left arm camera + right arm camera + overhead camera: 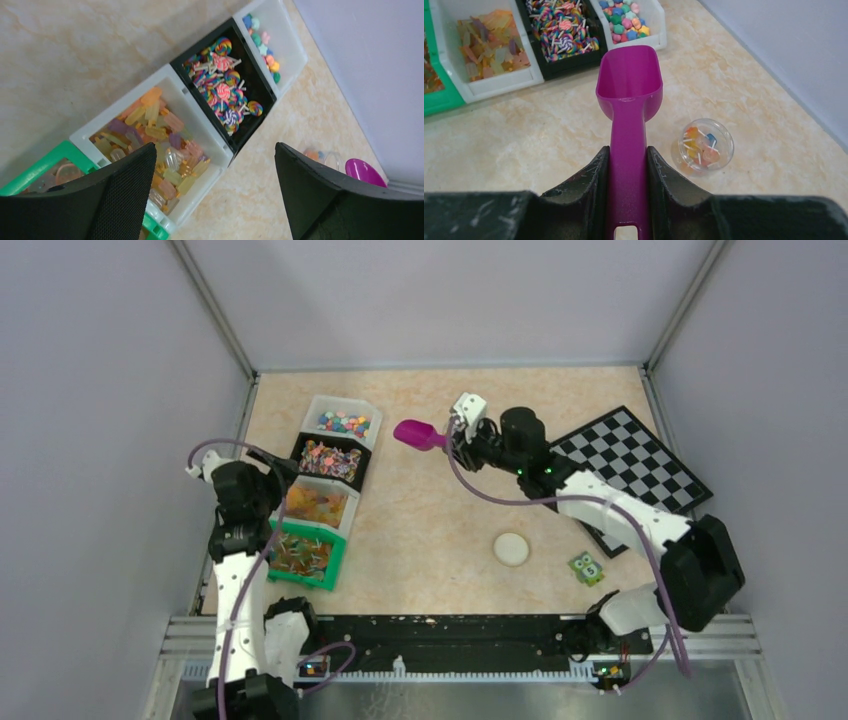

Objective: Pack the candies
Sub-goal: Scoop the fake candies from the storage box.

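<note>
The candies lie sorted in a row of bins at the left: round pieces in a white bin [343,421], lollipops in a black bin [331,459], pastel pieces in a second white bin [318,505], and more in a green bin [300,554]. A few candies sit in a small clear jar [706,145] on the table. My right gripper [628,150] is shut on the handle of an empty magenta scoop [629,80], held level left of the jar. My left gripper [215,150] hangs open over the edge of the pastel bin [150,140], holding nothing.
A round cream lid [511,548] lies mid-table near the front. A green owl-picture block [586,567] sits to its right. A checkerboard mat [640,465] covers the right side. Grey walls close in the table on three sides.
</note>
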Available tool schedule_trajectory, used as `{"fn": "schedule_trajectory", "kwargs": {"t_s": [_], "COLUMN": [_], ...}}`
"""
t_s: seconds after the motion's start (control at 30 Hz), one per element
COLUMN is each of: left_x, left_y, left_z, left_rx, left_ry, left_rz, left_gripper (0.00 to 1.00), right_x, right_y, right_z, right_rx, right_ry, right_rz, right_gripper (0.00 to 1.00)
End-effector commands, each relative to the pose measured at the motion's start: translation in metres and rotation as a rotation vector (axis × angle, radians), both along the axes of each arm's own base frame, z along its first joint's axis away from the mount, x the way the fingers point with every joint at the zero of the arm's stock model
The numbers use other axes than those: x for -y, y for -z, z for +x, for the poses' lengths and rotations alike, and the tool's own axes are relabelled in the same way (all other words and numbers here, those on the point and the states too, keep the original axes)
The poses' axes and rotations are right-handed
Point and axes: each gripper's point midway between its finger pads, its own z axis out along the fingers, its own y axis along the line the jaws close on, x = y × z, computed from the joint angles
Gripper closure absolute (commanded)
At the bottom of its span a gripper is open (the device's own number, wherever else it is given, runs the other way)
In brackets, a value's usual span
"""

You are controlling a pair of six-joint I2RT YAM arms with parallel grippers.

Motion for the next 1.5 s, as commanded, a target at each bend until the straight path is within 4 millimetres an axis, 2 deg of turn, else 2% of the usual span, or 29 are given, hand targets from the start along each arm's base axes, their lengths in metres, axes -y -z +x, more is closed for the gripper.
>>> {"fn": "schedule_trajectory", "kwargs": {"t_s": [0.0,0.1,0.27,0.43,0.57,0.67,0.83,0.87,0.97,1.13,1.23,1.3,1.37,1.47], "left_x": [-0.028,-0.033,-0.040,-0.048,-0.046,-0.043,-0.043,-0.043,-0.042,-0.046,-0.036,-0.027,-0.027,-0.031], "left_y": [-0.028,-0.021,-0.017,-0.011,-0.010,-0.009,0.016,0.020,0.039,0.061,0.065,0.068,0.076,0.079], "left_z": [0.017,0.025,0.048,0.072,0.094,0.112,0.129,0.131,0.141,0.154,0.161,0.162,0.163,0.164], "left_rx": [0.045,0.019,0.002,-0.011,0.011,0.011,-0.062,-0.071,-0.083,-0.090,-0.015,0.014,0.007,0.006], "left_ry": [-0.144,-0.166,-0.152,-0.100,0.025,0.160,0.360,0.387,0.463,0.551,0.625,0.670,0.677,0.671], "left_rz": [0.027,0.009,-0.004,0.028,0.068,0.166,0.312,0.324,0.325,0.210,0.095,0.034,0.016,0.018], "left_gripper": [0.09,0.09,0.11,0.07,0.08,0.09,0.10,0.10,0.17,0.30,0.36,0.37,0.39,0.39], "right_x": [-0.022,-0.033,-0.048,-0.067,-0.080,-0.092,-0.113,-0.117,-0.128,-0.140,-0.145,-0.149,-0.153,-0.157], "right_y": [-0.036,-0.032,-0.039,-0.026,-0.013,-0.008,0.005,0.001,0.011,0.023,0.031,0.035,0.039,0.048], "right_z": [0.028,0.039,0.065,0.094,0.110,0.119,0.129,0.130,0.130,0.133,0.136,0.137,0.139,0.142], "right_rx": [0.001,-0.025,-0.008,-0.051,-0.096,-0.118,-0.152,-0.142,-0.147,-0.155,-0.158,-0.146,-0.141,-0.153], "right_ry": [0.032,0.023,0.033,0.031,0.029,0.014,-0.012,-0.020,-0.031,-0.022,-0.013,-0.016,-0.018,-0.022], "right_rz": [0.043,0.018,-0.009,-0.104,-0.144,-0.146,-0.158,-0.160,-0.181,-0.211,-0.237,-0.257,-0.274,-0.281], "right_gripper": [1.00,1.00,1.00,1.00,1.00,1.00,1.00,1.00,1.00,1.00,1.00,1.00,1.00,1.00]}}
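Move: About 22 cm ahead of the right hand, 31 cm to its left and 19 below lies the white box of star candies; the black lollipop box sits 11 cm ahead and 34 left, the clear jar 15 ahead and 1 right. For the left hand, the black box is some 14 cm ahead, 5 right and 15 below, with the star-candy box about 25 ahead and 8 right and the gummy box 1 ahead and 3 right. Carrying the empty purple scoop away from the jar, the right hand swings about 15 cm left and 14 forward, rises slightly, then sinks, tipping the scoop's bowl down over the star-candy box's right end, grip kept. The left hand goes some 15 cm forward and a little left, then mostly down about 10, turning clockwise some 35 degrees and part-closing its fingers astride the black box's left wall. ##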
